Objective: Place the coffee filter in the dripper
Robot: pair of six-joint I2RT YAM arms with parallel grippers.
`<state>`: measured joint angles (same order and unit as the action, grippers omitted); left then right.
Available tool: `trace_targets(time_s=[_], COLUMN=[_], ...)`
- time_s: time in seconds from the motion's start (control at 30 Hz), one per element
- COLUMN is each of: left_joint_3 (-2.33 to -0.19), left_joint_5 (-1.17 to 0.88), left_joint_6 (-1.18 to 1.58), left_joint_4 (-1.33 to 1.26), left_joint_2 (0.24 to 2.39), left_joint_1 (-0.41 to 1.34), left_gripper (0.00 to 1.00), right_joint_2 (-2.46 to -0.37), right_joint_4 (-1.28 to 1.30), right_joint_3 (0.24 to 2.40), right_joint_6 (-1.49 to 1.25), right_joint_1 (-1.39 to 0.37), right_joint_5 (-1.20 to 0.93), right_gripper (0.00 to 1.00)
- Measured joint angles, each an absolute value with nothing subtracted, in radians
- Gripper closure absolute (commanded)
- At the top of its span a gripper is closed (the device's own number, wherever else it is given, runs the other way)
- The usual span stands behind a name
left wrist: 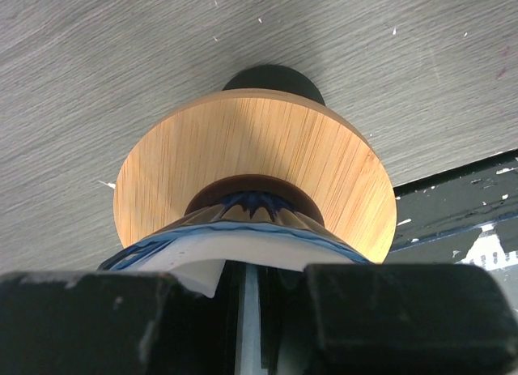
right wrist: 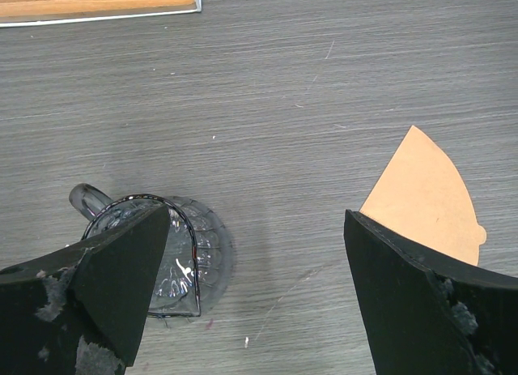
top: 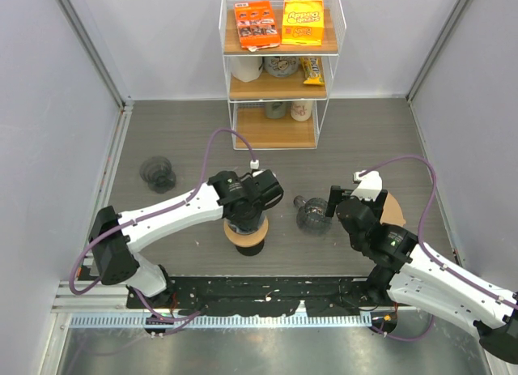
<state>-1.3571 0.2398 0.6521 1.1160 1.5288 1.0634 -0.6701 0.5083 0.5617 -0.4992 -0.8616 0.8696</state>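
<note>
The dripper (left wrist: 252,206) is blue ribbed glass on a round wooden collar (left wrist: 259,144), standing near the table's front centre (top: 245,234). A white coffee filter (left wrist: 267,247) lies inside its rim. My left gripper (left wrist: 251,310) hangs right over the dripper (top: 243,203), its fingers nearly together with a thin pale strip of the filter's paper between them. My right gripper (right wrist: 255,286) is wide open over bare table, nothing between its fingers.
A smoky glass jug with a handle (right wrist: 194,249) (top: 313,215) lies left of the right gripper. A brown paper filter (right wrist: 425,197) lies flat to its right. Another dark glass piece (top: 158,172) sits far left. A wire shelf with snacks (top: 279,67) stands at the back.
</note>
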Motion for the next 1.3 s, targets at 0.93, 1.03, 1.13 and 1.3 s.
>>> trace_targets(time_s=[0.93,1.03,1.13,1.3], left_joint_3=[-1.360,-1.361,-1.361,-1.364], left_joint_5=[0.262,0.262,0.262,0.262], left_joint_6=[0.656,0.656,0.654,0.655], left_joint_4=[1.104,1.104,1.103,1.103], left_joint_2=[1.497,1.491,1.489,1.478], left_joint_1=[1.074,1.075,1.076,1.076], left_gripper=[0.49,0.48,0.44,0.42], right_joint_2=[-0.670,-0.664,-0.659,-0.659], right_joint_4=[0.508,0.508,0.508,0.508], right_joint_3=[0.557,0.556,0.555,0.555], right_joint_6=[-0.500,-0.500,-0.500,-0.501], right_joint_1=[-0.862,-0.862,-0.862,-0.862], right_joint_5=[0.875,0.878,0.879,0.881], right_gripper=[0.05,0.05,0.05,0.05])
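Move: My left hand is already down in the mouth of the dripper, with the nearly shut fingers between the filter's two walls; the dripper's middle lies about 2 cm below and 1 cm ahead. The wooden ring carrying it is some 6 cm below, also 1 cm ahead. The glass carafe stands about 17 cm to the right, 5 cm farther out and 8 cm lower. From my idle right hand, the dripper is roughly 25 cm left, 5 cm back and 4 cm below. I spread my left fingers inside the coffee filter, from nearly shut to about half open, pushing its walls apart towards the sides of the dripper. At first I hold the hand in place; then, still opening, I ease it straight up about 1.5 cm, barely tilting it, with the tips still in the paper. ##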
